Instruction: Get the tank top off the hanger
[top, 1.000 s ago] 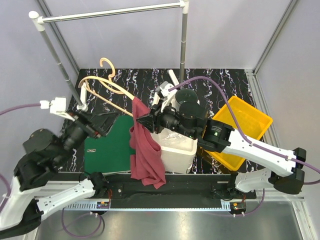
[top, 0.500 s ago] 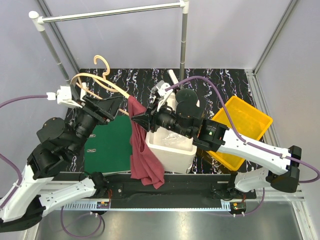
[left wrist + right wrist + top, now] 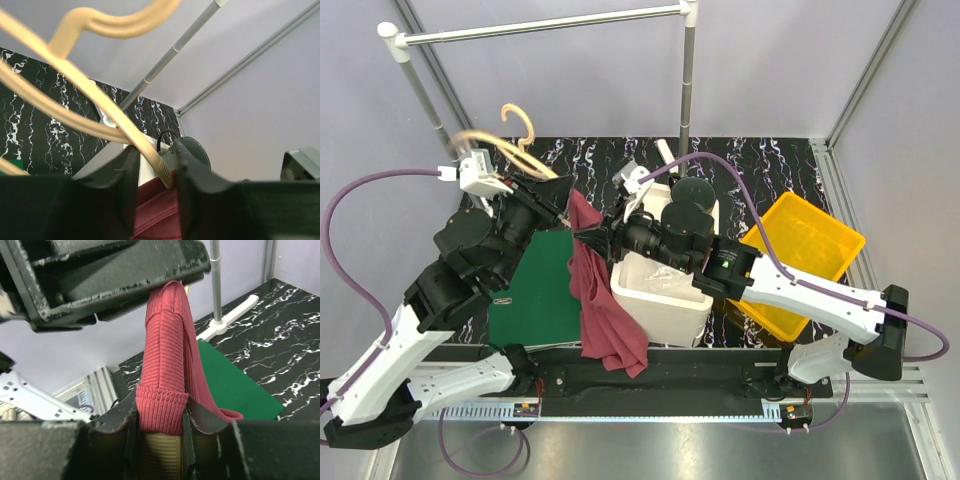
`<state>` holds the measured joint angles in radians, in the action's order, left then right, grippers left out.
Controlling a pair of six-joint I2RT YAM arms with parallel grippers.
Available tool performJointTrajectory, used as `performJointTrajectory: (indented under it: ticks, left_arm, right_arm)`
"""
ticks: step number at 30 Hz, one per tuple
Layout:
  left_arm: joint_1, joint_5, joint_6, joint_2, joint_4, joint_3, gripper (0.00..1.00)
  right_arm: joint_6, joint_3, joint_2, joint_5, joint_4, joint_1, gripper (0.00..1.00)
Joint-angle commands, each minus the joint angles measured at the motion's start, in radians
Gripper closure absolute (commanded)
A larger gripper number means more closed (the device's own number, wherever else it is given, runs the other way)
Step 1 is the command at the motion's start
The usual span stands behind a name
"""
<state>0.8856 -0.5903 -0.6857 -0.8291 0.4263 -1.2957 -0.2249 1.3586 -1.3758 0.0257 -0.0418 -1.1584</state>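
Observation:
The maroon tank top (image 3: 610, 320) hangs from the right end of the tan wooden hanger (image 3: 510, 150), trailing down toward the table's near edge. My right gripper (image 3: 582, 237) is shut on the ribbed strap, which is draped over the hanger's grooved tip. In the right wrist view the tank top (image 3: 167, 340) rises from between the right gripper's (image 3: 160, 410) fingers, with the hanger tip (image 3: 160, 455) under it. My left gripper (image 3: 560, 195) is just above it. In the left wrist view the hanger's arm (image 3: 90, 95) crosses the left gripper (image 3: 156, 150), touching both fingers, above maroon tank top cloth (image 3: 155, 210).
A flat green mat (image 3: 535, 290) lies under the left arm. A white bin (image 3: 665, 285) sits below the right wrist, with a yellow bin (image 3: 810, 250) to its right. A grey rail (image 3: 540, 25) on two posts spans the back.
My left arm rose and swung right to the hanger, and its jaws narrowed onto the hanger's arm. The hanger and the right gripper, still holding the strap, drifted left.

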Motion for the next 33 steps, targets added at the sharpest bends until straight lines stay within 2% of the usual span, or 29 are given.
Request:
performJointTrajectory:
  ticks: [1, 3, 6, 8, 10, 11, 13, 14, 15, 19, 22, 26, 30, 33]
  left_arm:
    - [-0.053, -0.066, 0.112, -0.018, -0.066, -0.063, 0.86]
    - [-0.086, -0.062, 0.179, -0.024, -0.089, -0.063, 1.0]
    - [-0.126, -0.054, 0.256, -0.03, -0.119, -0.059, 1.0]
    - [-0.16, -0.033, 0.285, -0.034, -0.147, -0.048, 1.0]
    - [-0.18, 0.0, 0.339, -0.038, -0.178, -0.039, 1.0]
    - [-0.195, 0.009, 0.362, -0.041, -0.185, -0.033, 1.0]
    - [-0.208, 0.043, 0.445, -0.05, -0.208, -0.027, 1.0]
    - [-0.211, 0.05, 0.474, -0.053, -0.212, -0.024, 1.0]
    - [-0.212, 0.058, 0.52, -0.056, -0.212, -0.022, 1.0]
    - [-0.221, 0.052, 0.519, -0.048, -0.201, -0.014, 1.0]
    - [-0.223, 0.067, 0.424, -0.033, -0.167, -0.014, 1.0]
    - [-0.223, 0.093, 0.179, 0.011, -0.144, 0.024, 1.0]
    - [-0.224, 0.115, -0.007, 0.085, -0.185, 0.111, 1.0]
    - [-0.224, 0.136, -0.132, 0.117, -0.207, 0.171, 1.0]
  right_arm:
    - [0.045, 0.028, -0.017, -0.033, -0.087, -0.009, 0.98]
    - [0.064, 0.031, -0.031, -0.03, -0.09, -0.009, 0.94]
    - [0.081, 0.039, -0.06, 0.009, -0.093, -0.007, 0.88]
    - [0.093, 0.045, -0.086, 0.031, -0.092, -0.007, 0.78]
    - [0.098, 0.051, -0.103, 0.066, -0.084, -0.006, 0.64]
    - [0.099, 0.053, -0.115, 0.08, -0.079, -0.007, 0.45]
    - [0.098, 0.051, -0.12, 0.108, -0.06, -0.006, 0.25]
    - [0.099, 0.047, -0.117, 0.114, -0.052, -0.006, 0.05]
    - [0.099, 0.036, -0.114, 0.118, -0.04, -0.006, 0.0]
    - [0.095, 0.014, -0.079, 0.148, -0.009, -0.007, 0.0]
    - [0.087, 0.025, -0.065, 0.134, 0.028, -0.007, 0.0]
    - [0.039, 0.033, -0.029, 0.062, 0.074, -0.007, 0.0]
    - [0.007, 0.025, 0.01, -0.08, 0.086, -0.007, 0.02]
    - [0.001, 0.034, 0.029, -0.124, 0.091, -0.007, 0.04]
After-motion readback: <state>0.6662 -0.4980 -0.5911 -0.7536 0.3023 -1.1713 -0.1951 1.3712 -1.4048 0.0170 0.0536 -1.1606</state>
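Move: The left hand's half-open fingers are around the hanger's arm. From that hand the tank top's middle hangs roughly 6 cm back, 6 cm right and 19 cm down, and the white bin is some 3 cm forward, 20 cm right and well below. The right hand still pinches the tank top, whose middle hangs about 14 cm below it, 3 cm back and 2 cm right; the green board lies around 2 cm forward and 11 cm left, near 29 cm down, and the bin 6 cm forward, 15 cm right. The left hand shuts on the hanger's arm, rises a little, then draws it forward and left about 5 cm while its left side rolls up some 20 degrees, and finally rolls back, easing back and down with the hanger still pinched. Meanwhile the right hand goes forward and left about 4 cm with the cloth and the hanger's end in its grip, opens wide to let both go while sinking to 5 cm below its start, then draws back the 3 cm and rises slightly, fingers open. ##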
